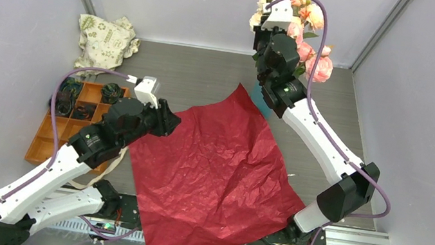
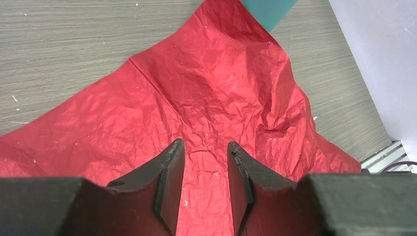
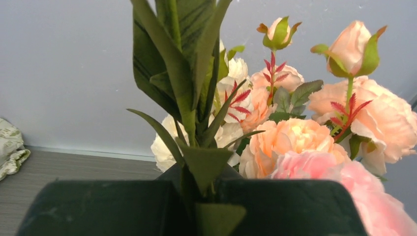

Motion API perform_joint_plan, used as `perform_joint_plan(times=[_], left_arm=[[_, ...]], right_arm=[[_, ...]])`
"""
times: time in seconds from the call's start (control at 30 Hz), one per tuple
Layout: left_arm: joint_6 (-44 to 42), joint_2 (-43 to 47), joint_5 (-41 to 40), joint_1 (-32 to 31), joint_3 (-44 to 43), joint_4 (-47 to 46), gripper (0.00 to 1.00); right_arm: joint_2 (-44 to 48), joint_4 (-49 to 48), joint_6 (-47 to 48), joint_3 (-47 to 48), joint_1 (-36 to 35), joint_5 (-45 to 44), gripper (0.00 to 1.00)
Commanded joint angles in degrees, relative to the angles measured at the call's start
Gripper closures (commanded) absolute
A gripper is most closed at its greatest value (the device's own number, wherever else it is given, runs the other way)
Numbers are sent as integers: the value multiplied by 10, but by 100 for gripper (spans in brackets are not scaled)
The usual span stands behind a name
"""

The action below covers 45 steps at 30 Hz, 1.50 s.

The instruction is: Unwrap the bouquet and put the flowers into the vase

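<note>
The dark red wrapping paper (image 1: 213, 174) lies spread flat and crinkled on the table, with no flowers on it. My left gripper (image 2: 205, 145) hovers open over the paper's left part (image 2: 211, 93), nothing between its fingers. At the back of the table my right gripper (image 3: 199, 172) is shut on a leafy green stem beside the flowers (image 3: 295, 137) and holds it upright; the pink, peach and cream heads (image 1: 309, 38) stand above the wrist. The teal vase (image 1: 260, 99) stands at the paper's far corner, below the flowers and mostly hidden behind the right arm; its side shows in the left wrist view (image 2: 268, 9).
An orange compartment tray (image 1: 45, 145) with dark rosettes sits at the left, beside my left arm. A white cloth bag with green print (image 1: 105, 37) lies in the back left corner. A cream ribbon (image 1: 104, 177) trails under the left arm. Walls close in on three sides.
</note>
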<state>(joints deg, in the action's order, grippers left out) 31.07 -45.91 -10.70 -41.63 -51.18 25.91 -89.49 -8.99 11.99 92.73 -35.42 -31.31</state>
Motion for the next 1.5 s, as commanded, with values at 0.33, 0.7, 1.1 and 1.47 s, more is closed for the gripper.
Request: perform_joint_plan(times=[0.33,0.7,1.1,1.47], left_arm=[[4,-12,1,-1,-2,-46,62],[5,-17,1,-1,-5,-46,62],[4,-15,-2,-1,-3,-44,62],[4,-17,-2,-2,-2,-46,62]], right_arm=[[25,-54,-2,-65,7,-59,99],[2,-47,-14,-80,11,-72,99],[-30,-45,-13,-76,13,-108,99],[-91,-24,7,-13,16,-192,99]])
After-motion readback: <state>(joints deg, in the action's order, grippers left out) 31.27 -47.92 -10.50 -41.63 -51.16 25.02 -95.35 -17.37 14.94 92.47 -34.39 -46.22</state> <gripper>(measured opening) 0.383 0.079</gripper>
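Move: The vase, standing under the rose held by the right hand, has its middle some 3 cm ahead of that hand, 5 cm to its right and 36 cm below. The blooms already in the vase crowd about 8 cm ahead and 9 cm to the right, roughly at finger height; the red wrapping sheet lies 27 cm back, 10 cm left and 46 cm down. From the left hand, the vase is about 25 cm ahead, 27 cm to the right and 16 cm lower. The last rose, still pinched by its stem, is first lowered about 2.5 cm by the right hand, then carried some 3.5 cm to the right towards the vase and the blooms in it, with a forward push of about 2 cm only at the end. Meanwhile the hand swings about 15 degrees clockwise, and the fingers keep their hold. ##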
